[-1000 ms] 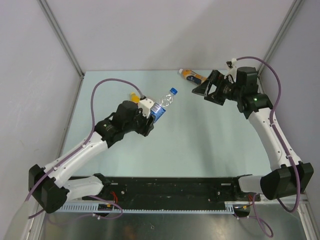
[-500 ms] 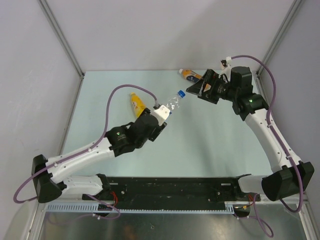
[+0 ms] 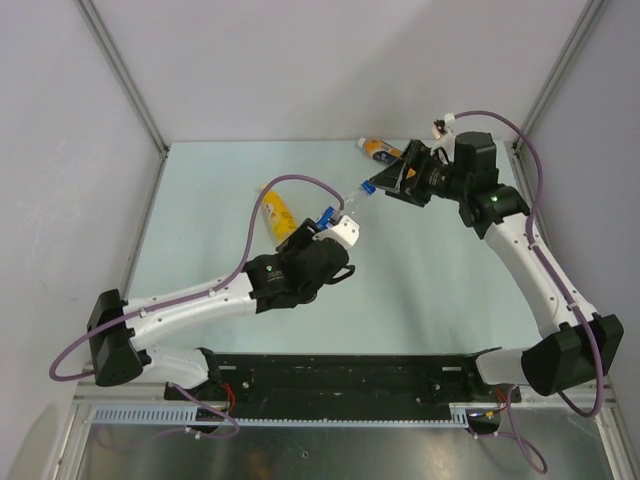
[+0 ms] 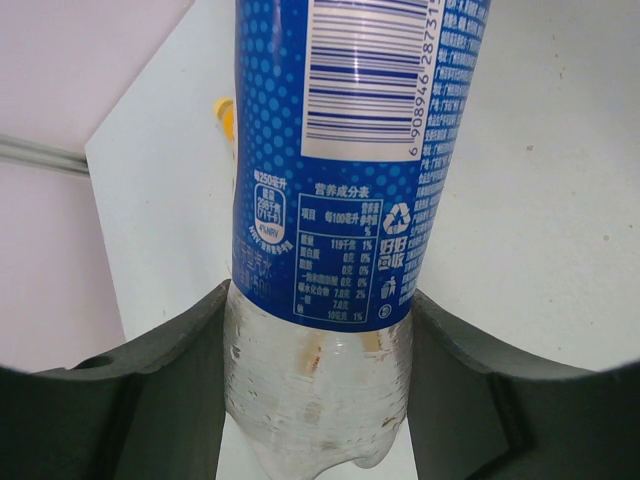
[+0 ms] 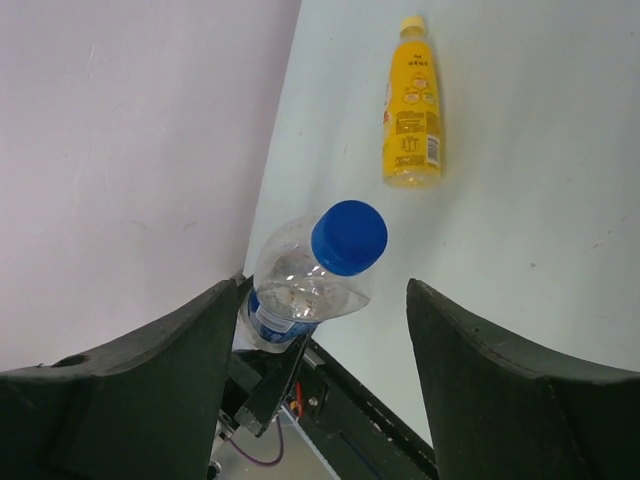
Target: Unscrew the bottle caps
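Note:
My left gripper (image 4: pixel 318 400) is shut on the lower body of the clear bottle (image 4: pixel 340 180) with the blue label, holding it off the table. In the top view the bottle (image 3: pixel 350 206) tilts up and to the right from the left gripper (image 3: pixel 335 228). Its blue cap (image 3: pixel 368 187) points at my right gripper (image 3: pixel 380 182). In the right wrist view the blue cap (image 5: pixel 349 237) lies just ahead of the right gripper (image 5: pixel 325 290), whose jaws stand open, apart from the cap on both sides. The yellow bottle (image 3: pixel 277 210) lies on the table, with its yellow cap (image 5: pixel 411 22) on.
An orange bottle (image 3: pixel 386 152) with a white cap (image 3: pixel 362 143) lies at the back of the table, just behind the right gripper. Grey walls enclose the pale table (image 3: pixel 430 280) on three sides. The black base rail (image 3: pixel 340 375) runs along the near edge.
The left arm turned the clear bottle nearly in place, bringing its cap a little closer to the right gripper. The right gripper shifted left toward the cap, and its jaws have narrowed.

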Available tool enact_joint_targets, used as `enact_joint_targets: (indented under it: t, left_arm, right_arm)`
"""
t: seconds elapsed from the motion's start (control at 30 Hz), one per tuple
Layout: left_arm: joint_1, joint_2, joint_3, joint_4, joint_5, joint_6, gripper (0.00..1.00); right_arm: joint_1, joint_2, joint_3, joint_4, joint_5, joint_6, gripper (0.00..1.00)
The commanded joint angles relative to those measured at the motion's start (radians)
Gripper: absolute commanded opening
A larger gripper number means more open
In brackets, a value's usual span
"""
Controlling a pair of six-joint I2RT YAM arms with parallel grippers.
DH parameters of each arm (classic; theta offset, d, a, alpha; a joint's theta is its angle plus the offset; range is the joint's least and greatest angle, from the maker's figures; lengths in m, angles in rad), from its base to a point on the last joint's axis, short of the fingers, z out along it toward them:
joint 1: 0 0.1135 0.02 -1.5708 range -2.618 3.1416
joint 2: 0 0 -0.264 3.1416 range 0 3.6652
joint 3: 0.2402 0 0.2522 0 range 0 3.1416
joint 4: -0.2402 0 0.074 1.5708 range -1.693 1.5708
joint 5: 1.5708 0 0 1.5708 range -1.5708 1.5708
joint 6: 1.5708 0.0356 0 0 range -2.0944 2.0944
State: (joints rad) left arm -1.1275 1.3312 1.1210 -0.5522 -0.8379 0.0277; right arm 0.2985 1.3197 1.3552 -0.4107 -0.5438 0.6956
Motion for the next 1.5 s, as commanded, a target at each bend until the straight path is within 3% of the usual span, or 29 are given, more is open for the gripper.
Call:
enact_joint_targets:
  t: [0.0, 0.33, 0.87, 1.1, 1.3, 1.47]
  left_arm:
    - [-0.019, -0.003, 0.053, 0.012, -0.075, 0.007, 0.09]
    - [-0.032, 0.014, 0.054, 0.010, -0.106, 0.015, 0.08]
    - [-0.048, 0.050, 0.067, 0.011, -0.143, 0.020, 0.08]
    - [-0.051, 0.062, 0.061, 0.011, -0.154, 0.019, 0.08]
    - [-0.051, 0.055, 0.057, 0.009, -0.131, 0.015, 0.01]
    - [-0.051, 0.046, 0.059, 0.009, -0.096, 0.000, 0.00]
  right_arm:
    - [0.006, 0.040, 0.010, 0.063, -0.043, 0.038, 0.71]
    - [0.008, 0.090, 0.009, 0.125, -0.041, 0.106, 0.64]
    - [0.026, 0.151, 0.009, 0.129, -0.057, 0.110, 0.46]
    - [0.034, 0.134, 0.008, 0.137, -0.038, 0.119, 0.33]
    - [0.040, 0.115, 0.001, 0.142, 0.005, 0.121, 0.05]
    - [0.046, 0.083, -0.019, 0.159, 0.050, 0.114, 0.00]
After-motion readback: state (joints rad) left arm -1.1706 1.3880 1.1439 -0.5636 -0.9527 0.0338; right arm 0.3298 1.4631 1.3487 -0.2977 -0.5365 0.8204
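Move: The left hand holds the clear, blue-labelled bottle by its lower end, the blue cap standing some 10 cm to that hand's right, 6 cm ahead of it and 9 cm above. From the open right hand the cap is only about 3 cm ahead, 3 cm left and 3 cm down. On the table some 30 cm below the right hand, the yellow bottle lies about 18 cm ahead and 23 cm left, the orange bottle roughly 36 cm ahead and 5 cm right. Slanting forward, down and to its left by about 5 cm in all, the right hand brings its fingers around the blue cap, tipping them down some 10 degrees and closing on the way until the pads pinch the cap from both sides. The left hand stays in place, keeping its grip on the bottle's lower end and rolling only about 5 degrees. ##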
